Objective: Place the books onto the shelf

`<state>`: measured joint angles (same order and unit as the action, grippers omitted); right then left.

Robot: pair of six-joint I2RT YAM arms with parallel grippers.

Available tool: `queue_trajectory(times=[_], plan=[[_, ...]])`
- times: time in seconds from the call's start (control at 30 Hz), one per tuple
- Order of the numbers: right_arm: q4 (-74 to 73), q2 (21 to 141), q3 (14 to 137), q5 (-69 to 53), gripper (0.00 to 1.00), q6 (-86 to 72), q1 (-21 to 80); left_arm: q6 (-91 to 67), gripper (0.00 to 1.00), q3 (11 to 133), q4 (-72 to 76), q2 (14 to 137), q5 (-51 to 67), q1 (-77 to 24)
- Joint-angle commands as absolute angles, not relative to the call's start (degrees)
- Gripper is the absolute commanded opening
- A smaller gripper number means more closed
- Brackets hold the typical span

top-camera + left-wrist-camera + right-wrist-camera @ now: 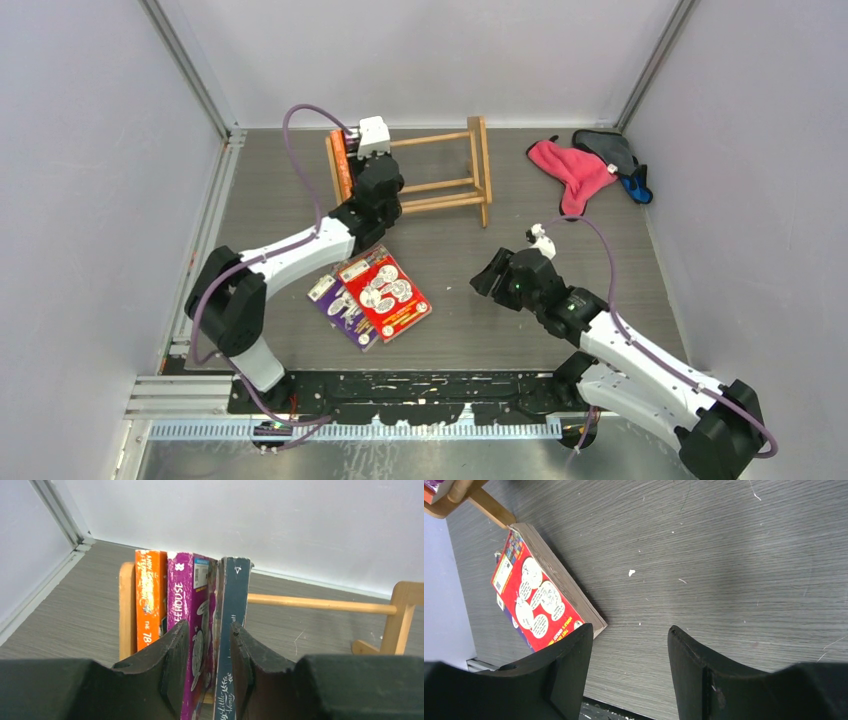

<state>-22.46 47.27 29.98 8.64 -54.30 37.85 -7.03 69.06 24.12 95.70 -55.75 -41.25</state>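
The wooden shelf [470,185] stands at the back of the table, its rail [320,603] running right. Upright at its left end are an orange book [150,595], a purple book [187,590] and a dark blue book [235,590]. My left gripper [209,640] straddles the purple and blue books from the side with its jaws slightly apart, loose around them. A red book [385,292] lies flat on a purple book [335,305] mid-table; the red book [531,600] also shows in the right wrist view. My right gripper [629,637] hovers open over bare table to the right of them.
A pink cloth [572,170], a grey cloth [608,148] and a small blue item [636,188] lie at the back right. White walls enclose the table on three sides. The left arm [290,250] stretches from the near edge to the shelf.
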Motion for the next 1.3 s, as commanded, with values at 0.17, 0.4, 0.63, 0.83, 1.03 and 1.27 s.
queue_trajectory(times=[0.17, 0.4, 0.63, 0.83, 1.03, 1.27], plan=[[-22.37, 45.75, 30.57, 8.38, 0.62, -53.6, 37.68, -4.13, 0.36, 68.56, 27.0, 86.62, -62.02, -43.9], [-17.15, 53.61, 36.14, 8.91, 0.58, -50.28, 37.74, -12.56, 0.36, 68.33, 9.88, 77.24, -65.63, -48.33], [-11.37, 69.05, 49.18, 8.65, 0.45, -46.65, 37.76, -30.58, 0.34, 66.63, -16.93, 68.19, -67.82, -53.21], [-8.53, 81.53, 60.95, 8.66, 0.29, -44.62, 36.9, -55.55, 0.33, 65.97, -44.44, 62.84, -63.72, -54.62], [-6.79, 94.93, 74.5, 5.98, 0.14, -43.6, 34.89, -63.94, 0.32, 63.15, -52.25, 59.98, -60.36, -55.86], [-7.67, 112.49, 95.02, 0.87, 0.02, -44.21, 32.81, -70.26, 0.32, 59.24, -57.2, 58.12, -54.58, -55.87]])
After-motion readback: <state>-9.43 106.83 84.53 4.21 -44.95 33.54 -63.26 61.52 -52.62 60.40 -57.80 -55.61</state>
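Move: The red book lies about 27 cm back from my left hand, level sideways and some 26 cm below; the lower purple book, partly under it, is 7 cm farther left. The floral book just shelved stands about 7 cm ahead of that hand. From my right hand, this floral book is some 26 cm ahead and 21 cm left, with the upright purple book 5 cm beyond it to the left; the shelf's right end is 26 cm straight ahead. I swing my left hand back about 20 cm and some 7 cm left, arching up clear of the shelf and then sinking towards the red book, tipping about 20 degrees down with the left side dropping, fingers still part open. Meanwhile I send my right hand forward some 23 cm, left 14 and a little up, shutting its empty fingers on the way and coming close beside the floral book's outer cover. ##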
